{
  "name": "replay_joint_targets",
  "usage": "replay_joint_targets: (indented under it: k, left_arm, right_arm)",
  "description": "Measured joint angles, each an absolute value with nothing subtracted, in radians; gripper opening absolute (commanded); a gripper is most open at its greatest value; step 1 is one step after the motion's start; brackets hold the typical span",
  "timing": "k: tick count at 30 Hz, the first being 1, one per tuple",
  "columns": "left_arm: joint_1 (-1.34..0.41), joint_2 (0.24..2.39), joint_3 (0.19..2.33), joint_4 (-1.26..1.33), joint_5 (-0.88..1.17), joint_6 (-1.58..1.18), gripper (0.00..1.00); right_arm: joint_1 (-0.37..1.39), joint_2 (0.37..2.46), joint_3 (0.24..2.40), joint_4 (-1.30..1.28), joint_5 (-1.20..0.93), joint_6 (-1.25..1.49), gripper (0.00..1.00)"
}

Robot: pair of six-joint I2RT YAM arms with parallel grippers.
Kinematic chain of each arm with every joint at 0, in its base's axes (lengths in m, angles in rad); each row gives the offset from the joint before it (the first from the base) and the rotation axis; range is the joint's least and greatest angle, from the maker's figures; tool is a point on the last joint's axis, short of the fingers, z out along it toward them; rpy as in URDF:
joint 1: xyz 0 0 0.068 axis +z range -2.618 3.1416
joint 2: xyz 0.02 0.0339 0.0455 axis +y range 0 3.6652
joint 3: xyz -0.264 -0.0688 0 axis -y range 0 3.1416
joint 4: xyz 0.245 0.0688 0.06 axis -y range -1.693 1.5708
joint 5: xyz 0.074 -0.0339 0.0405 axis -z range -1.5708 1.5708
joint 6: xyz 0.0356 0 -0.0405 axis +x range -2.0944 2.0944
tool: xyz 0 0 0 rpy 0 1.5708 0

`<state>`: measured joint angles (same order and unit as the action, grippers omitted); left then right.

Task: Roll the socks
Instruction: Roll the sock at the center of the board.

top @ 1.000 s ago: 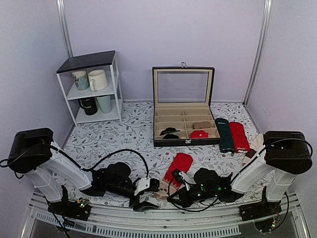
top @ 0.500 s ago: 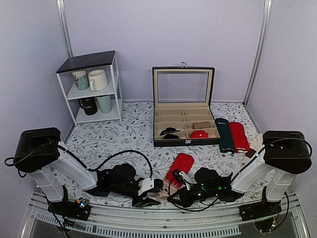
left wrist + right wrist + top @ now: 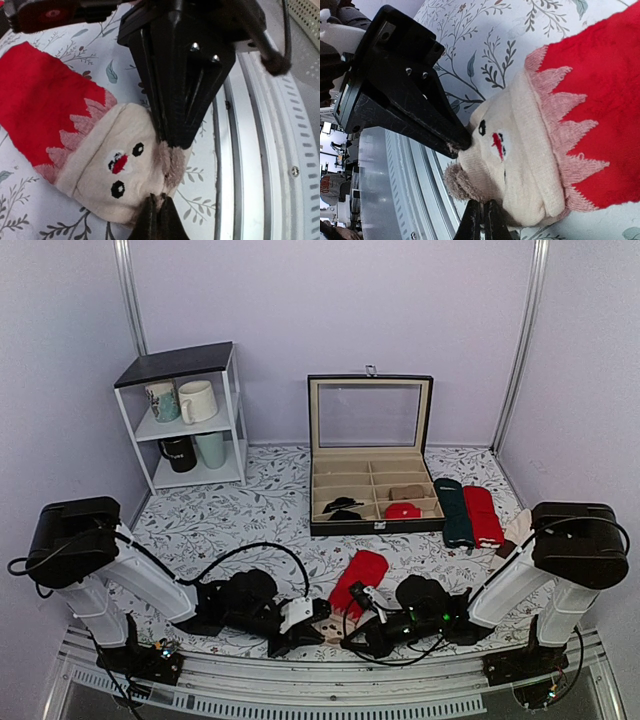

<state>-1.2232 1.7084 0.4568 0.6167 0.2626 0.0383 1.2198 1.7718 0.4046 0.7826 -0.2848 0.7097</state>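
The socks lie near the table's front edge, bright red, with a beige end that carries a small face. The left wrist view shows the socks running away to the upper left. My left gripper is shut on the beige edge beside a fuzzy pompom. My right gripper is shut on the same beige end from the other side. In the top view the left gripper and right gripper meet low over that end.
An open black display case stands behind the socks. A dark green sock and a plain red sock lie to its right. A white shelf with mugs is at the back left. The metal front rail runs just below the grippers.
My left gripper has shut on the beige end. The right gripper has stayed shut on the socks, almost still.
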Motion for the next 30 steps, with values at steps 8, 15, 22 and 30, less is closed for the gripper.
replay_joint_targets:
  k: [8,15,22,30]
  left_arm:
    - [-1.24,1.696,0.46,0.583,0.298,-0.097,0.0]
    - [-1.245,1.698,0.493,0.524,0.306,-0.205,0.0]
    - [-1.245,1.74,0.519,0.542,0.347,-0.268,0.0]
    - [-1.245,1.758,0.524,0.566,0.364,-0.289,0.0]
  right_arm:
    - [1.202,1.721,0.414,0.7,-0.32,0.631,0.26]
    - [1.203,1.592,0.373,0.593,-0.27,0.488,0.5]
    - [1.274,1.456,0.235,0.653,-0.146,0.234,0.55]
    - [1.317,1.497,0.268,0.741,-0.079,0.007,0.54]
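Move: I already pinch the sock's near, face end at both corners, left hand and right hand about 5 cm apart. From my left hand the sock's middle lies about 8 cm ahead, 5 cm right; from my right hand about 9 cm straight ahead, at roughly finger height. The open box is about 35 cm ahead and 6 cm right of my right hand; the green sock lies 31 cm ahead, 22 cm right. My right fingers open to about half and let go of their corner; that hand pulls off to the right some 4 cm while lifting, swings back left about 2 cm, ends nearly 4 cm higher, and rolls some 45 degrees, front side rising. My left hand keeps its pinch, drawing its corner back 2 cm and then right a little over 1 cm, tilting its front side down about 20 degrees. ##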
